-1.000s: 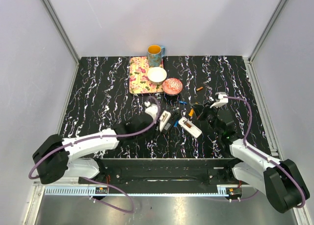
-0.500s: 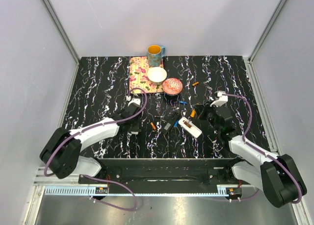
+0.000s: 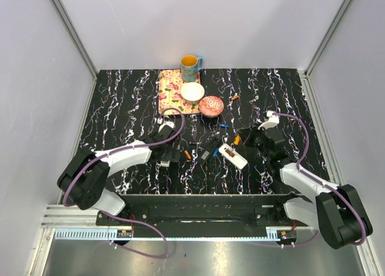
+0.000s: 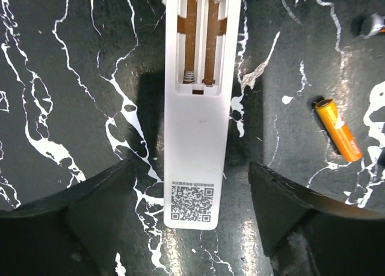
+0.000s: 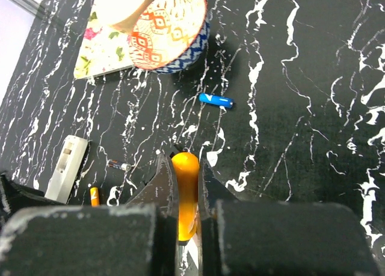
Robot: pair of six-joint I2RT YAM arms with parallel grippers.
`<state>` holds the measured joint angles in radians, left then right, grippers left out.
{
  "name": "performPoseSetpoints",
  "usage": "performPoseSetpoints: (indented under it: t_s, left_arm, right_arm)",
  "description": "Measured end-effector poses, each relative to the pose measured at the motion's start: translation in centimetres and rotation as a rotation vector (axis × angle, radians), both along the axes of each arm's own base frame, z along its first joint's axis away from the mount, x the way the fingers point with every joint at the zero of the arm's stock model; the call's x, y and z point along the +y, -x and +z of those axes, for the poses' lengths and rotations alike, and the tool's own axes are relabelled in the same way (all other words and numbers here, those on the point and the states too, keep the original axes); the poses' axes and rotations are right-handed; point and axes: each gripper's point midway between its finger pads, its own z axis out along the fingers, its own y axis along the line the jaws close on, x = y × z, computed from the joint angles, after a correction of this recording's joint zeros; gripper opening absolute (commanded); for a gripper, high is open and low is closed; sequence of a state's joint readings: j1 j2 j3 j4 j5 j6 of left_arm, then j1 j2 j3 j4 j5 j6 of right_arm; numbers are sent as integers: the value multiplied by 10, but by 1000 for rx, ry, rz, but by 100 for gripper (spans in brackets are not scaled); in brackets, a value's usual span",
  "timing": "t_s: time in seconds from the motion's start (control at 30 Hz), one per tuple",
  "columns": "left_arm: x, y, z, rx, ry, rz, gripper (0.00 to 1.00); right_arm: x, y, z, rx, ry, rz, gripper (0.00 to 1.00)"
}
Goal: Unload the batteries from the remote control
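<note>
A white remote control (image 4: 198,107) lies face down on the table, its battery bay uncovered and holding no cells. My left gripper (image 4: 191,186) is open, one finger on each side of the remote's near end, not touching it. An orange battery (image 4: 337,128) lies loose to its right, seen in the top view as the orange battery (image 3: 187,154). A blue battery (image 5: 215,100) and a dark battery (image 5: 118,165) lie on the table. My right gripper (image 5: 185,168) is shut on an orange-handled screwdriver (image 5: 185,192).
A second white remote (image 3: 233,156) and a black remote (image 3: 209,148) lie mid-table. A patterned bowl (image 3: 211,106), a white bowl (image 3: 192,92) on a floral tray (image 3: 171,89) and a yellow mug (image 3: 190,64) stand behind. Another orange battery (image 3: 236,98) lies beside the patterned bowl.
My left gripper carried the white remote leftwards from the middle, set it down and opened. The orange battery at the back rolled further away. The right arm barely shifted.
</note>
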<state>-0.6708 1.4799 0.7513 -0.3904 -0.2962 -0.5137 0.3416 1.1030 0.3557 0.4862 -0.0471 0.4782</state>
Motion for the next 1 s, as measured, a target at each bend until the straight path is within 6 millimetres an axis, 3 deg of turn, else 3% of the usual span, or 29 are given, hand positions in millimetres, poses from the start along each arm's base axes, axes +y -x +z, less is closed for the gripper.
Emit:
performPoseSetpoints:
  t_s: [0.1, 0.37, 0.63, 1.0]
  left_arm:
    - [-2, -1, 9, -31, 25, -10, 95]
    - [-11, -8, 59, -194, 159, -47, 97]
    - [-16, 0, 78, -269, 251, -105, 99]
    - [-28, 4, 101, -332, 337, -176, 99]
  right_arm:
    - [-5, -4, -8, 37, -8, -21, 0]
    - [-28, -33, -15, 128, -111, -133, 0]
    - [-38, -62, -58, 308, -208, -196, 4]
    - [-30, -74, -86, 404, -252, -190, 52]
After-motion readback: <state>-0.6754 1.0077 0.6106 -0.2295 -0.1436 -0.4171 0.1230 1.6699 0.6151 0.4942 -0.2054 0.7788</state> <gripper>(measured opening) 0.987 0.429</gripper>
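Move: Just ahead of the left hand, its middle some 4 cm farther out and about 1 cm lower, the white remote lies between the open fingers; an orange battery is about 8 cm right and 2 cm ahead, the black remote about 16 cm right and 3 cm ahead. Ahead of the right hand, which holds the screwdriver, its bare spot of table lies about 7 cm out, 3 cm right and 11 cm down; the second white remote is 4 cm back, straight below, the blue battery 9 cm ahead and 3 cm left. Lowering the screwdriver some 9 cm while carrying it 7 cm forward and slightly right, past the second white remote to bare table, the right hand tips down over 20 degrees, then parts its fingers nearly halfway around the orange handle. Meanwhile the left hand, already clear of the white remote, spreads its fingers fully and rises about 10 cm, tilting back and drifting slightly right. ##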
